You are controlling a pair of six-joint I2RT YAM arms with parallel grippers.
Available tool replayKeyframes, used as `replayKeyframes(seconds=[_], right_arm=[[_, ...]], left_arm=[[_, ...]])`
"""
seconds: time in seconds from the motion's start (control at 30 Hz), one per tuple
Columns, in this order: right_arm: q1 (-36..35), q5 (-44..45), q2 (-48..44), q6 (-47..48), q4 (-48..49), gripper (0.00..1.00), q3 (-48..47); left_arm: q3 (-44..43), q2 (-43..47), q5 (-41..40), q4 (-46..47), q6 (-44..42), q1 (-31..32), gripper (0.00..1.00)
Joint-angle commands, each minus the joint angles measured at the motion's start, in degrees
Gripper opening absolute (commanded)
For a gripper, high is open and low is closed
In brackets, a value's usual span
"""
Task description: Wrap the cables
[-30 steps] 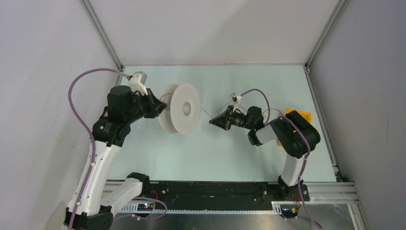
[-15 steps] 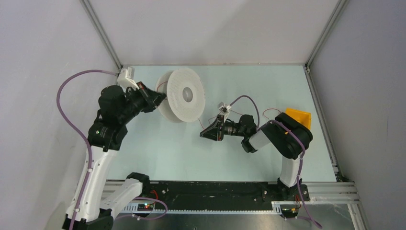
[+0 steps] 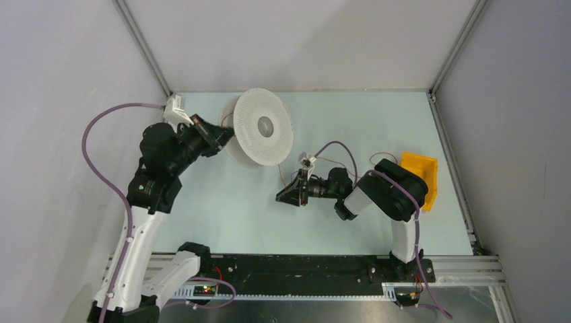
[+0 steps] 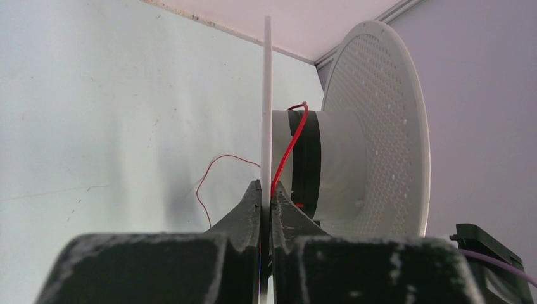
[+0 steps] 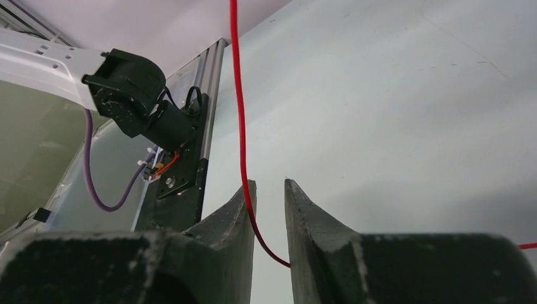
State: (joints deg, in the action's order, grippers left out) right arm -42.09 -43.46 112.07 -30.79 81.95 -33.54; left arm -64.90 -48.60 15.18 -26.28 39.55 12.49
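Note:
The white spool (image 3: 259,136) is held tilted above the table's far left. My left gripper (image 3: 222,138) is shut on its near flange, seen edge-on in the left wrist view (image 4: 266,114), with my gripper (image 4: 266,193) clamped on it. The thin red wire (image 4: 290,142) crosses the spool's hub beside a black band, and a curl trails on the table. In the top view the wire (image 3: 281,173) runs from the spool to my right gripper (image 3: 281,197). In the right wrist view the wire (image 5: 239,114) passes loosely through my right gripper (image 5: 269,190), whose jaws stand narrowly apart.
A yellow bin (image 3: 423,175) sits at the table's right edge behind the right arm. More of the red wire loops near it (image 3: 379,155). Metal frame posts and grey walls enclose the table. The black base rail (image 3: 296,272) runs along the near edge.
My left gripper has lifted and tilted the spool up and toward the back. My right gripper has moved left and nearer the front edge, along the wire.

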Motion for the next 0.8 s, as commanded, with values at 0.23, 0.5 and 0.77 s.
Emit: replayKeyframes(seconds=[0.23,0.5,0.77], right_arm=[[-8.91,8.30,-6.51,0.37,0.02,0.01,2.45],[-16.76,28.40,-31.28,23.05,-38.96,0.00,-2.17],[-19.70,36.84,-35.93,37.10,-62.85,0.00,-15.45]], left_arm=[[0.25,-0.32,-7.92,10.60,-2.97,-0.99,0.00],[-0.01,-1.71,-25.63,6.87,-25.25,7.63,0.00],[-2.54,-7.04,-39.21,-1.22,-33.46,16.31,0.00]])
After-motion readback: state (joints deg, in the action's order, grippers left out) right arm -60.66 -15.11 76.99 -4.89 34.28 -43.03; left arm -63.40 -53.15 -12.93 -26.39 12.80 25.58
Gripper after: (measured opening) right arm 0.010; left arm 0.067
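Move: The red cable runs between the right hand's part-open, left-pointing fingers, about 1 cm back and 1 cm to the left of the hand point, at its height. From that hand the white spool hangs about 12 cm ahead, 5 cm left and 25 cm up. The left hand grips the near rim of its left flange, the spool's middle about 6 cm ahead and 6 cm right, level; the cable at the right hand lies some 6 cm back, 11 cm right and 26 cm below it. The right hand draws back about 6 cm, drifting some 2 cm left, while its fingers shut and pinch the red cable, then lifts it roughly 14 cm towards the spool, coming slightly forward at the end as the wrist rolls some 25 degrees. Meanwhile the left hand keeps its shut grip on the flange rim and the cable beside it, easing forward and left, then lowering the spool nearly 5 cm while rolling some 30 degrees, left side rising, to bring the flanges upright. ##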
